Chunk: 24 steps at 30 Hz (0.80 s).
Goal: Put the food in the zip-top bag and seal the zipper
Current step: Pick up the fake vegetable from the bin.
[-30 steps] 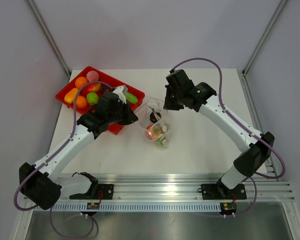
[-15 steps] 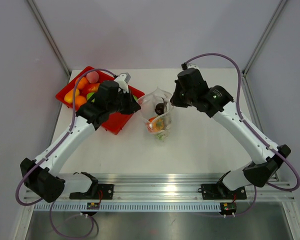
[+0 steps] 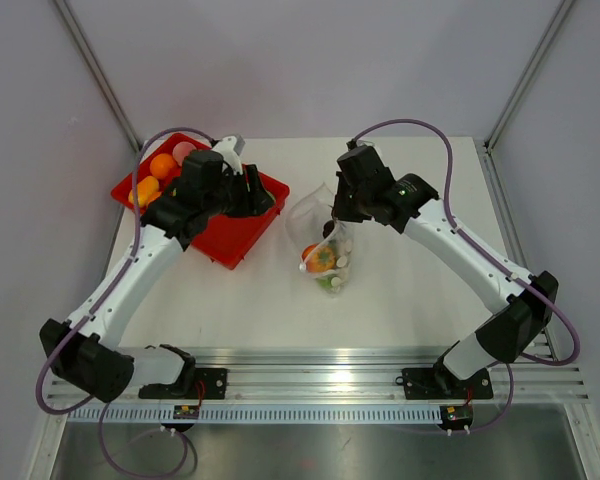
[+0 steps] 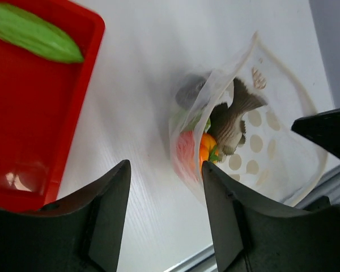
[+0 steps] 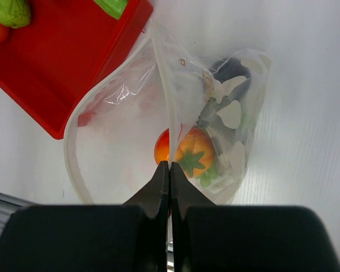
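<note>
The zip-top bag (image 3: 325, 240) lies mid-table with its mouth held open toward the tray. My right gripper (image 5: 169, 169) is shut on the zipper (image 5: 164, 85), pinching one lip of the mouth from above. Food sits inside the bag: an orange piece with a green stem (image 5: 194, 154), a red one (image 5: 161, 148) and a dark purple one (image 5: 229, 69). My left gripper (image 4: 164, 198) is open with nothing between its fingers. It hovers over the tray's right corner (image 3: 268, 200), just left of the bag (image 4: 260, 141). More food stays in the tray: orange pieces (image 3: 162, 165) and a green pod (image 4: 34, 34).
The red tray (image 3: 230, 235) sits at the table's back left, one corner close to the bag's mouth. White tabletop (image 3: 410, 290) lies to the right of the bag and in front of it. Metal rails run along the near edge.
My left gripper was shut and is now open, drawn slightly back over the tray corner. My right gripper shifted a little left, still holding the bag's lip; the bag moved with it.
</note>
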Motion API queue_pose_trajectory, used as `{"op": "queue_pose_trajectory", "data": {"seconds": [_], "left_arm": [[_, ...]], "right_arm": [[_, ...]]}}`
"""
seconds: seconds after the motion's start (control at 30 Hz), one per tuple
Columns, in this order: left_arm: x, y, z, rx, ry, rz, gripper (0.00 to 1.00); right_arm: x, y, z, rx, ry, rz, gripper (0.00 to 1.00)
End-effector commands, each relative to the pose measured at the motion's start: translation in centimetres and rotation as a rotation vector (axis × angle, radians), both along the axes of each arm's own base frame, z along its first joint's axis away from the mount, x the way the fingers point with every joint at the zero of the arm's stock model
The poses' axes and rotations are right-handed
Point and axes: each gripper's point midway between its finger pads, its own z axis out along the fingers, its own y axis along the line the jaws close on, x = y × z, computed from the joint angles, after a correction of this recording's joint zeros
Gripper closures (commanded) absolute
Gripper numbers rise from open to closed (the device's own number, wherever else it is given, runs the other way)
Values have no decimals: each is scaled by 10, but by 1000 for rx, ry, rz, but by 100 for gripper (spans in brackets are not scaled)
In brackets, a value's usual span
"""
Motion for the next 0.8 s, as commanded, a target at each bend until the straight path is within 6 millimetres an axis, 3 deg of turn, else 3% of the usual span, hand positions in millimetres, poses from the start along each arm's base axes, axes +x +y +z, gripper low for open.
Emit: {"op": "queue_pose_trajectory", "data": {"seconds": [0.0, 0.2, 0.27, 0.37, 0.47, 0.57, 0.77], "left_arm": [[18, 37, 59, -6, -193, 126, 45], [57, 107, 17, 68, -57, 409, 46], [66, 122, 9, 80, -34, 462, 45], [84, 138, -9, 103, 0, 522, 32], [101, 131, -30, 123, 63, 474, 25], [118, 111, -56, 65, 135, 424, 23], [155, 89, -91, -88, 245, 493, 23]], "right_arm": [[2, 10, 22, 68, -53, 12, 100], [2, 11, 26, 82, -61, 14, 100], [1, 11, 26, 78, -60, 20, 100], [1, 10, 29, 75, -67, 22, 100], [2, 9, 29, 68, -71, 21, 100], [4, 11, 27, 60, -70, 28, 100], [6, 14, 24, 49, -62, 41, 100]]}}
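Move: The green fake vegetable in the bin's right-hand corner lies about 20 cm ahead of the open left hand, 5 cm to its left and 21 cm below. The garlic sits some 5 cm beyond that vegetable and 7 cm to its left, the dark red vegetable about 4 cm beyond and 12 cm left; the bag stands 5 cm ahead of the left hand and 12 cm to its right. From the right hand the green vegetable is roughly 20 cm ahead, 18 cm left. The left hand leaves the bag in an arc, lifting about 4 cm as it sweeps some 12 cm left over the bin, then drives forward and down, drifting back right towards the green fake vegetable, and ends about 11 cm lower than it began. On the way the wrist turns counter-clockwise some 25 degrees, the fingers tip down and open wider, touching nothing yet, while the right hand keeps its shut pinch on the bag's rim. ##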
